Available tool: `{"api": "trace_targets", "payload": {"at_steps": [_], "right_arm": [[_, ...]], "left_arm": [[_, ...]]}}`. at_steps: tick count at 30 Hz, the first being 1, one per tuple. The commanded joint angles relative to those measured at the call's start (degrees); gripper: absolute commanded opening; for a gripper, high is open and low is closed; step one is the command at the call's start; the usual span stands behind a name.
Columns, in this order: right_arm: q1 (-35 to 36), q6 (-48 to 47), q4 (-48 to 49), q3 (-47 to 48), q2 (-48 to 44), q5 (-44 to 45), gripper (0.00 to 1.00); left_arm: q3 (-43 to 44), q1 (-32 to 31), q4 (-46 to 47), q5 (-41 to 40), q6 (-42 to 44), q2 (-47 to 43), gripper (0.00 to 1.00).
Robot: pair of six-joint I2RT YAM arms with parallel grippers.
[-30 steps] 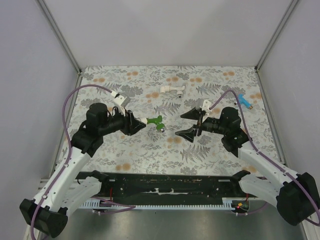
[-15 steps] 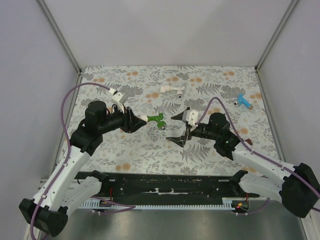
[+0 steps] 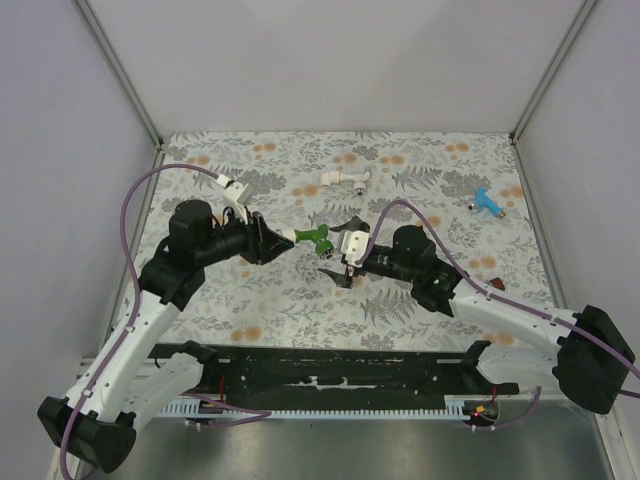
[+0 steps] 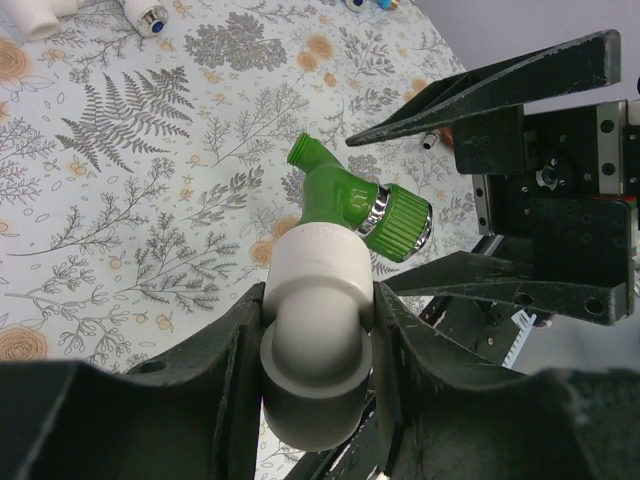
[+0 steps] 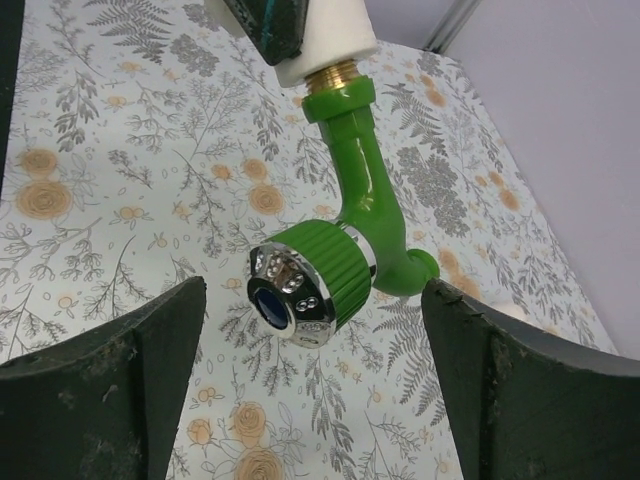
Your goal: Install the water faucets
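A bright green water faucet (image 3: 314,237) hangs above the flowered table, its brass thread screwed into a white elbow fitting (image 4: 315,300). My left gripper (image 3: 272,243) is shut on that elbow. In the right wrist view the faucet (image 5: 362,180) points down from the elbow (image 5: 335,35), its ribbed chrome-capped knob (image 5: 305,280) towards the camera. My right gripper (image 5: 312,290) is open, one finger on each side of the knob and clear of it. From above, the right gripper (image 3: 343,250) meets the faucet from the right.
A blue faucet (image 3: 487,202) lies at the far right and a reddish-brown one (image 3: 497,284) lies by the right arm. Another white fitting (image 3: 343,180) lies at the back middle. Grey walls close in the table, and a black rail (image 3: 330,368) runs along its front.
My right gripper has travelled left across the table, staying open, until its fingers straddle the green faucet's knob. The left gripper has kept its hold and barely shifted.
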Motion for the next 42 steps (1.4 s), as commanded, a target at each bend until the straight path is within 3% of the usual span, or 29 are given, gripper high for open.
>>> {"api": "trace_targets", "payload": {"at_steps": [1, 6, 10, 15, 18, 20, 24, 26, 34, 42], "right_arm": [[0.8, -2.9, 2.1, 3.3, 1.6, 2.8, 0.93], [0.8, -2.3, 1.4, 4.7, 2.1, 2.1, 0.77], [0.6, -1.4, -4.7, 7.3, 1.5, -0.5, 0.61], [-1.4, -0.2, -17.5, 12.5, 1.5, -8.4, 0.36], [-4.6, 3.2, -20.5, 14.4, 1.5, -16.1, 0.16], [-7.0, 4.9, -24.9, 16.5, 2.0, -21.0, 0.1], [-12.4, 10.1, -31.5, 22.4, 5.5, -31.8, 0.1], [-14.2, 11.7, -35.1, 25.6, 7.8, -35.7, 0.19], [-17.4, 20.3, -36.8, 29.5, 12.7, -29.8, 0.35], [-20.6, 29.6, -36.6, 31.4, 15.5, -21.5, 0.49]], "left_arm": [[3.2, -0.2, 3.2, 1.6, -2.4, -0.7, 0.02], [2.6, -0.3, 3.1, 2.3, -0.9, -1.0, 0.02], [1.9, -0.3, 2.2, 5.0, 5.3, -1.9, 0.02], [-0.6, -0.3, 1.2, 8.8, 14.4, -4.4, 0.02], [-0.9, -0.4, -1.3, 11.1, 19.6, -5.1, 0.02], [-0.5, -0.4, -3.2, 12.5, 22.5, -5.3, 0.02], [0.5, -0.7, -7.2, 15.2, 27.1, -4.5, 0.02], [1.0, -0.9, -8.3, 17.8, 28.0, -3.5, 0.02], [1.4, -2.8, -7.6, 24.5, 27.1, -1.5, 0.02], [-0.8, -2.9, -0.9, 28.9, 22.0, -1.8, 0.02]]}}
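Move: The right hand, open and empty, has the green faucet's knob just off its fingertips: about 2 cm to its left, 1 cm ahead, roughly level. The white connector on the faucet's other end is some 11 cm left, 3 cm ahead and 2 cm above; the white faucet lies roughly 30 cm ahead, 3 cm right and 18 cm below. From the left hand, still gripping the connector, the knob is about 9 cm right, 3 cm back and 3 cm lower. The right hand eases about 1 cm forward and left around the green knob and closes its wide-open fingers to about half, pinching it, then rolls some 50 degrees about the line of its fingers, its front side going down, while it rises over 3 cm, sinks back by half and draws about 3 cm to the right. With its grip on the white connector unchanged, the left hand first waits, then swings about 4 cm back and 2 cm down, its wrist turning clockwise by some 20 degrees and tilting as well. ##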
